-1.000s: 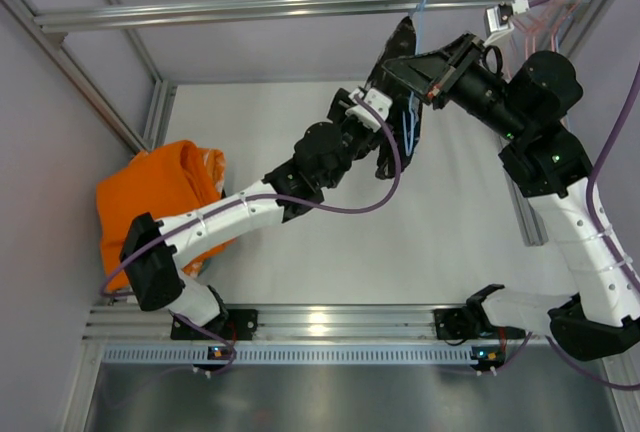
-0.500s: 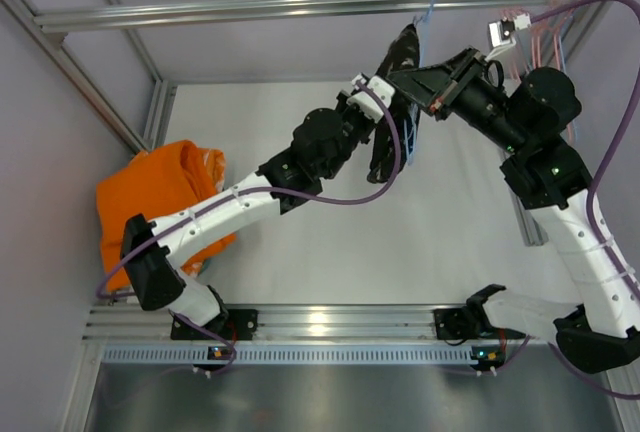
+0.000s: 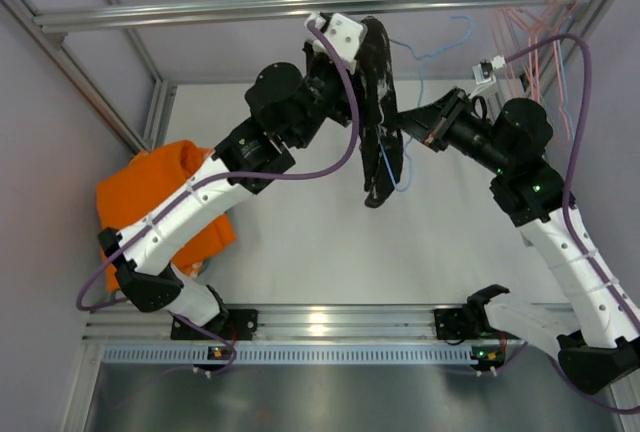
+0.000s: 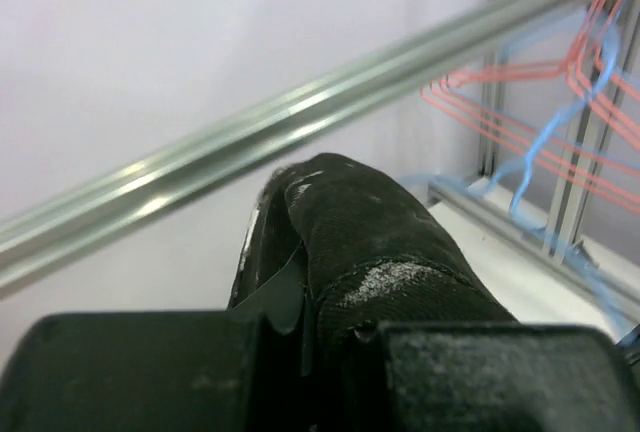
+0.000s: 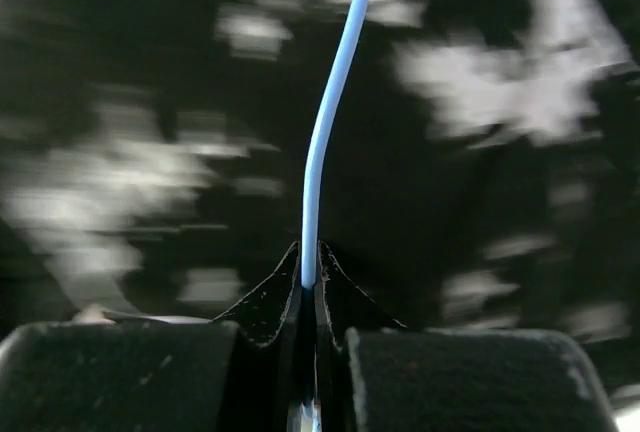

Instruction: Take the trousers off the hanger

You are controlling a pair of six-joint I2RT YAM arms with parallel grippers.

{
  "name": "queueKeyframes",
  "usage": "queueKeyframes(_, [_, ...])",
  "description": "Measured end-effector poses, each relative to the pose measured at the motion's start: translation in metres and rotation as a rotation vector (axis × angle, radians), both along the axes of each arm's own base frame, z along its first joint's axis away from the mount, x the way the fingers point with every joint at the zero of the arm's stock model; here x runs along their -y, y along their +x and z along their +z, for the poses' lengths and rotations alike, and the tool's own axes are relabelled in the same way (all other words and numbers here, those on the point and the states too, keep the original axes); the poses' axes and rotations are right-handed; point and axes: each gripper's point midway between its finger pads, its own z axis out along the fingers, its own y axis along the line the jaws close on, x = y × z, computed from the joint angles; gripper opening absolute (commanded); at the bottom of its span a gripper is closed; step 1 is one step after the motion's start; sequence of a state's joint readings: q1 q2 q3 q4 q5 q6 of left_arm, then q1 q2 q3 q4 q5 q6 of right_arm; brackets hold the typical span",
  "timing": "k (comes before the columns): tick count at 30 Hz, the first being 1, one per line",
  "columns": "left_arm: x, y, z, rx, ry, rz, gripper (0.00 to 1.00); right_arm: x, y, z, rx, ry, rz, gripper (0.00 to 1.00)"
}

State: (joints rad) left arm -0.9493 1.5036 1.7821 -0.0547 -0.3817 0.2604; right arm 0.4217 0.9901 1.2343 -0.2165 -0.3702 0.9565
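Note:
The black, white-speckled trousers [image 3: 378, 102] hang in the air below the rail. My left gripper [image 3: 358, 52] is shut on their top edge, and in the left wrist view black fabric [image 4: 380, 242] bulges out between the jaws of the left gripper [image 4: 312, 324]. The light blue hanger [image 3: 419, 70] runs through the trousers, its hook curling to the right. My right gripper [image 3: 404, 122] is shut on its wire. In the right wrist view the blue wire [image 5: 330, 132] rises from the pinched tips of the right gripper [image 5: 310, 277], with the trousers [image 5: 500, 202] filling the background.
A bright orange garment [image 3: 160, 197] lies at the table's left edge. Pink hangers [image 3: 535, 22] hang from the metal rail [image 3: 250, 7] at the far right, seen also as pink hangers [image 4: 520, 87] beside the rail [image 4: 300, 122]. Frame posts stand on both sides.
My left gripper has shut on the trousers and carried them up and to the left. The right gripper has moved toward the front with the hanger wire, and the hanger's hook now sits lower and tilted.

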Motion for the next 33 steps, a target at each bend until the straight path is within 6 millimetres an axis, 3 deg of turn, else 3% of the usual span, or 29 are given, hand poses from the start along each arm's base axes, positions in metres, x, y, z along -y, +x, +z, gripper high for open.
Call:
queueKeyframes(5, [-0.015, -0.017, 0.061, 0.059, -0.118, -0.032, 0.00, -0.002, 0.001, -0.046, -0.072, -0.070, 0.025, 0.00])
queueKeyframes(12, [-0.036, -0.037, 0.135, 0.158, -0.267, -0.057, 0.00, 0.004, -0.002, -0.085, -0.097, -0.141, 0.029, 0.00])
queueKeyframes(14, [-0.041, -0.040, 0.148, 0.179, -0.294, -0.057, 0.00, 0.005, -0.003, -0.095, -0.095, -0.164, 0.030, 0.00])
queueKeyframes(25, [-0.069, -0.047, 0.180, 0.270, -0.336, -0.002, 0.00, 0.018, -0.020, -0.146, -0.123, -0.310, 0.051, 0.00])
queueKeyframes(29, [-0.096, -0.041, 0.193, 0.310, -0.364, 0.059, 0.00, 0.024, -0.031, -0.155, -0.107, -0.356, 0.065, 0.00])
queueKeyframes(33, [-0.135, -0.030, 0.190, 0.317, -0.365, 0.156, 0.00, 0.027, -0.037, -0.156, -0.065, -0.392, 0.083, 0.00])
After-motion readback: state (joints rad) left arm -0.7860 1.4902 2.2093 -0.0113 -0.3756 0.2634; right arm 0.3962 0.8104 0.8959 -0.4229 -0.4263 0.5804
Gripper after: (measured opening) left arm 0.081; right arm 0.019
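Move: Both grippers already hold their ends: the left pinches the dark trousers, whose middle hangs about 8 cm below it, 4 cm back and 3 cm to its right. The blue hanger's middle is roughly 9 cm to the left gripper's right, 4 cm back and 7 cm down; the rail runs some 13 cm straight ahead and 4 cm higher. From the right gripper, clamped on the hanger wire, the trousers' middle is about 4 cm left and 3 cm ahead, level with it. Pull the trousers and hanger apart: raise the left gripper nearly 20 cm, easing back a little, then sweep it left, about 13 cm left in all, tipping its fingers upward and keeping its pinch. Meanwhile draw the right gripper down some 15 cm, slightly back towards its base, still clamped on the wire, its fingers tilting down about 20 degrees. ##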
